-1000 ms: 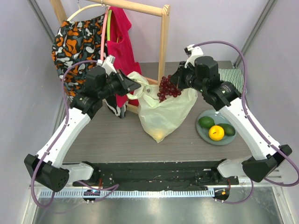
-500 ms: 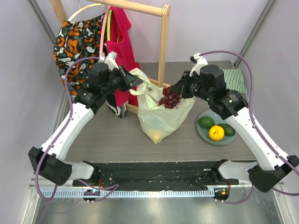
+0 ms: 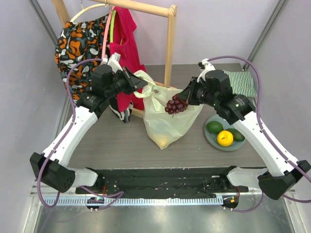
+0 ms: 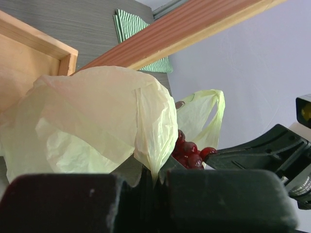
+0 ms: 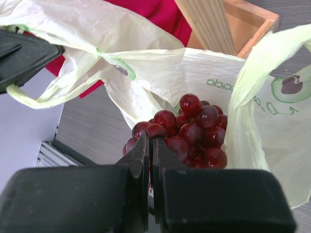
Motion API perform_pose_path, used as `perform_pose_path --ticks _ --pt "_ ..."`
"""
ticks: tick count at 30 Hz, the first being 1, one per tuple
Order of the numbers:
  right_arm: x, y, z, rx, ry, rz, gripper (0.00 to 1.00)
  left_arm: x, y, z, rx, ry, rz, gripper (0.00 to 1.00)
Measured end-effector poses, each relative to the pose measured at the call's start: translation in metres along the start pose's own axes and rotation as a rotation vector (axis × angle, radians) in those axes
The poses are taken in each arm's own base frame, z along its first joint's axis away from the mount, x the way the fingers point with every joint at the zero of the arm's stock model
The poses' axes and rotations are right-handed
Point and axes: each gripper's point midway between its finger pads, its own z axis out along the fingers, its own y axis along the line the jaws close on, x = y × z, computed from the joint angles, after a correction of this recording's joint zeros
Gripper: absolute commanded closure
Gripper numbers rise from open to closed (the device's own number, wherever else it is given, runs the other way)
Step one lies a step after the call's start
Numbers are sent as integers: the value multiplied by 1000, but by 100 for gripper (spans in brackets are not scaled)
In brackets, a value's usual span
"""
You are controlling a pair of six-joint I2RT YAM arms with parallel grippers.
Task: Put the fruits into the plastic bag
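Observation:
The pale-green plastic bag [image 3: 167, 121] hangs open over the table's middle, with a yellowish fruit [image 3: 165, 141] showing through its bottom. My left gripper [image 3: 144, 83] is shut on the bag's left handle [image 4: 150, 126] and holds it up. My right gripper [image 3: 183, 97] is shut on the stem of the dark red grape bunch [image 3: 176, 104], which hangs at the bag's mouth [image 5: 194, 133]. Two green avocados [image 3: 214, 127] [image 3: 237, 134] and a yellow-orange citrus [image 3: 225, 138] lie on the grey plate [image 3: 210, 139] at the right.
A wooden clothes rack [image 3: 170, 48] stands just behind the bag, carrying a red garment [image 3: 127, 43] and a patterned one [image 3: 80, 43]. A green-and-white striped cloth [image 3: 243, 82] lies at the back right. The rack's wooden base [image 5: 243, 24] is close behind the bag.
My right gripper has come down and forward with the grape bunch, from above the bag's rim to its mouth. The left gripper shifted the handle slightly sideways, then held almost still.

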Motion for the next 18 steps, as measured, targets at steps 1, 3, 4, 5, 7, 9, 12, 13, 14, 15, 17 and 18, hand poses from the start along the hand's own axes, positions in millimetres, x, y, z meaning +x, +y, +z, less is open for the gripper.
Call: perform_pose_path --ticks 1,3,4,5,7,9,12,13,14,15,17,18 --pt "-1 -2 2 11 -3 9 99 0 0 0 2 1 0 100" --pt "-3 -5 10 39 -5 27 99 1 0 0 5 5 0 100" --pt "-5 -7 16 53 -9 33 99 2 -1 -1 8 7 1 100" --pt "-7 -9 21 67 -10 39 99 3 -1 -1 12 9 1 100" --pt "-10 -12 33 89 -12 45 99 5 0 -2 16 15 1 100" --pt "-13 -14 43 111 -15 48 99 8 1 -3 18 21 0 100" --pt "-19 -18 57 136 -28 47 99 12 3 -5 20 33 -3 100" --pt "-21 -19 61 144 -36 47 99 14 4 -5 20 35 -4 100" --pt "-23 -20 63 149 -42 48 99 15 4 -6 20 37 -5 100" --pt "-25 -21 66 158 -50 49 99 16 5 -6 20 40 -7 100" --pt "-29 -23 70 170 -68 54 99 18 5 -7 21 44 -11 100" --pt "-31 -24 72 174 -77 59 99 18 5 -7 22 46 -13 100"
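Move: The right hand holds the red grapes at the open mouth of the plastic bag, whose middle is about 5 cm ahead, 4 cm left and 5 cm below. The rack post stands some 25 cm ahead and 5 cm left; the near green avocado lies roughly 20 cm right, 6 cm ahead and 22 cm down. From the left hand, gripping the bag's rim, the mouth lies about 12 cm right, 2 cm back and 7 cm below. Forward by about 8 cm and slightly down, the right hand carries the grapes across the bag's mouth towards its far side and the rack post, swinging clockwise some 10 degrees, fingers still shut on the bunch. The left hand keeps its pinch on the bag's rim while easing back and down by roughly 2 cm. ##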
